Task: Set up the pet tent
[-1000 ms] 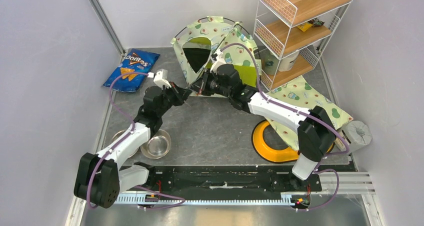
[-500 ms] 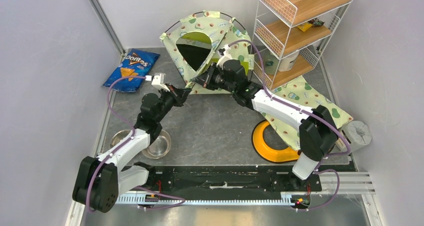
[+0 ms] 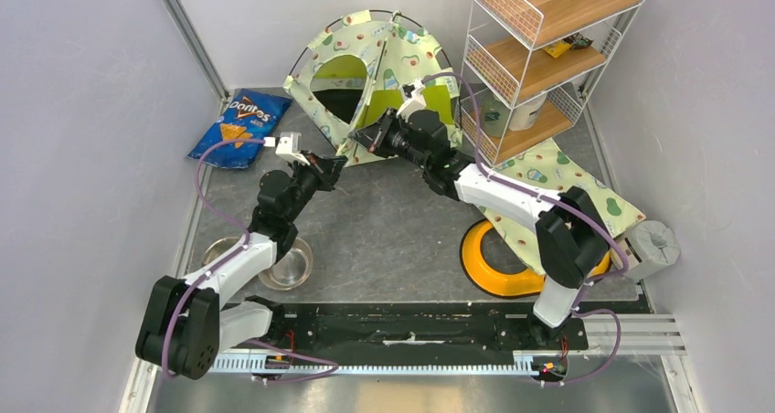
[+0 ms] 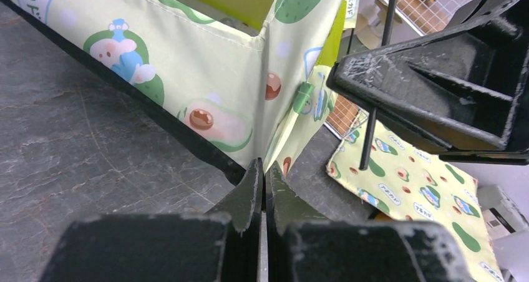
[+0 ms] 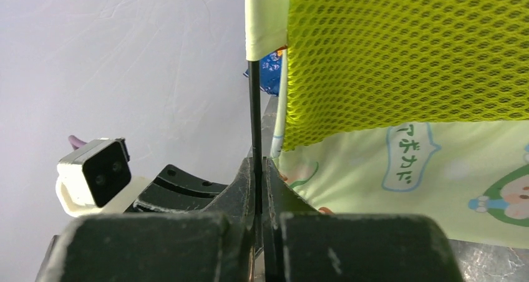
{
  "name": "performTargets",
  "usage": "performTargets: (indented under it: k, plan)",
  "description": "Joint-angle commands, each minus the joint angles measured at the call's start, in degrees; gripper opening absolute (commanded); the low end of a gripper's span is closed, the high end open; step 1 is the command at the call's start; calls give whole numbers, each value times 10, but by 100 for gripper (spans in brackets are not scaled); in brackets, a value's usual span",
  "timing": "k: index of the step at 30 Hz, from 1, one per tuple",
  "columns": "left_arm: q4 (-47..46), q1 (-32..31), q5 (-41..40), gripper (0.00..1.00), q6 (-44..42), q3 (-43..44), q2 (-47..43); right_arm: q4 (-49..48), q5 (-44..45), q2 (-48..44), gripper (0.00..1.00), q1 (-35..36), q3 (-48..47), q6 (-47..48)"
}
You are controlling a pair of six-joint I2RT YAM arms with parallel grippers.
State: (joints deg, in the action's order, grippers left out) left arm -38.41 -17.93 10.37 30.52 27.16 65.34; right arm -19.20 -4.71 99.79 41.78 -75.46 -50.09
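The pet tent stands at the back of the table, pale green with avocado print, its round doorway facing front-left. My left gripper is shut on the tent's bottom front corner. In the left wrist view the printed fabric folds in between the closed tips of the left gripper. My right gripper sits just behind it, shut on a thin black pole that rises into a fabric sleeve beside the lime mesh. The jaws of the right gripper close on the pole.
A blue Doritos bag lies back left. A steel bowl sits under the left arm. A white wire shelf stands close to the tent's right. A matching print mat, a yellow ring and a grey roll lie right.
The tent has risen and shifted toward the back wall, its top now higher and its doorway rounder. Both grippers moved back and up with it, still shut.
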Motion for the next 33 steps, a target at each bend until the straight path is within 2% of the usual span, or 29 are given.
performTargets:
  k: [1,8,12,19,25,33]
  plan:
    - [65,4,3,2,-35,-16,11,-91,131,23,0,-72,-45,-24]
    - [66,4,14,2,-44,3,27,-57,148,43,0,-79,-71,-53]
    - [69,4,11,2,-51,11,41,-87,141,56,0,-86,-90,-74]
    - [72,4,11,2,-56,26,66,-163,145,83,0,-89,-107,-30]
    - [76,4,3,2,-59,34,84,-172,162,103,0,-105,-119,-23]
    - [86,6,-11,2,-63,49,103,-168,160,84,0,-135,-103,-35]
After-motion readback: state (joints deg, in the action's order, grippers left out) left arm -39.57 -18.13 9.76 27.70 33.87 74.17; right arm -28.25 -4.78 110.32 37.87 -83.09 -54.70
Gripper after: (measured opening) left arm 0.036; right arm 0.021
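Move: The left hand keeps hold of the pet tent's near corner tab, which lies about 4 cm back, 3 cm left and 7 cm below the right hand, still gripping a tent pole. From the left hand, the free pole end is roughly 3 cm ahead, 6 cm right and 2 cm up; the tent's body stands some 17 cm ahead and 6 cm right at about its height, and the chips bag lies 10 cm ahead, 30 cm left and 19 cm below. Forward towards the tent's body, the right hand pushes the gripped pole about 6 cm, dipping and rising slightly on the way and rolling under 10 degrees, its left side up. The left hand follows forward some 3 cm with the corner tab still pinched, so the hands draw a little farther apart. Both grippers stay shut. ##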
